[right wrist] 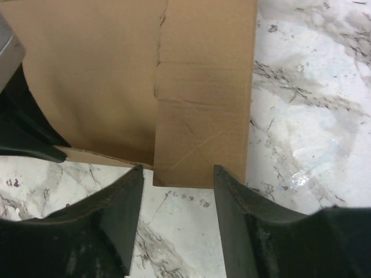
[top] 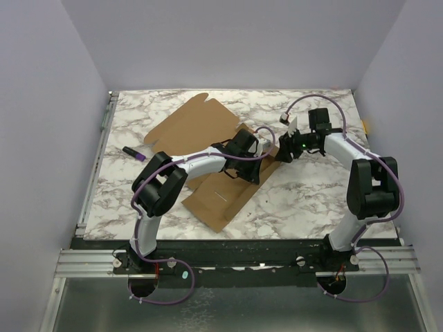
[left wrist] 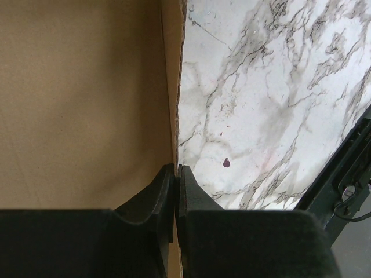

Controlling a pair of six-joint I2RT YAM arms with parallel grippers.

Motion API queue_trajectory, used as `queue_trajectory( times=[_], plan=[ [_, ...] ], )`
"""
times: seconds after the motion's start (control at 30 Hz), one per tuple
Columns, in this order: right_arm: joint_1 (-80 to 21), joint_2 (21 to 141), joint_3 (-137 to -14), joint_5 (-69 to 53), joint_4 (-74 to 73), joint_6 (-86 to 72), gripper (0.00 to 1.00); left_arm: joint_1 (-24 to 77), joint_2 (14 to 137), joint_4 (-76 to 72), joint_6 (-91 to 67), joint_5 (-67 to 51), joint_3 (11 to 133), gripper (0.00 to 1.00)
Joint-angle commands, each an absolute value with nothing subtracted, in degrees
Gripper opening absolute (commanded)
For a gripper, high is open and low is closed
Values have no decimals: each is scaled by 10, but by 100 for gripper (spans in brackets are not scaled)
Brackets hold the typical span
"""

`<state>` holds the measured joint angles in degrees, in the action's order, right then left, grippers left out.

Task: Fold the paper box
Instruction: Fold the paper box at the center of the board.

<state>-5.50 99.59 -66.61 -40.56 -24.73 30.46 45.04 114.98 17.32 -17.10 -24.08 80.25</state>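
The paper box is a brown cardboard sheet lying spread across the middle of the marble table. My left gripper is at the sheet's right side. In the left wrist view the left gripper is shut on the thin edge of a cardboard panel. My right gripper faces it from the right. In the right wrist view the right gripper is open, its fingertips at the end of a creased flap, with the flap's end showing between them.
A purple marker lies on the table left of the sheet. A small dark spot marks the marble near the left fingers. Walls enclose the table at the back and on both sides.
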Motion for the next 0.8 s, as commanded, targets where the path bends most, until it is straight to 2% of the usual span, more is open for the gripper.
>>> queue_trajectory(
  times=[0.0, 0.3, 0.5, 0.77],
  plan=[
    [-30, 982, -682, -462, -279, 278, 59, 448, 1154, 175, -170, -260, 808, 5],
    [73, 953, -627, -528, -229, 192, 74, 447, 1151, 174, -169, -264, 804, 5],
    [112, 1038, -637, -555, -214, 119, 74, 447, 1145, 174, -166, -267, 799, 5],
    [114, 1077, -615, -551, -144, 33, 74, 448, 1129, 173, -160, -271, 786, 4]
  ],
)
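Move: The box's end flap, leaning inward, has its middle about 5 cm ahead of the right hand, 7 cm to its left and 3 cm lower; its near end lies just by the open fingertips. The side wall's middle is some 13 cm back, 11 cm left and 5 cm below the right hand. For the left hand, which still pinches that wall, the flap's middle is roughly 14 cm ahead and 3 cm right, about level. The right hand swings about 7 cm right, away from the end flap, rising, then sinking, turning clockwise, fingers widening. ##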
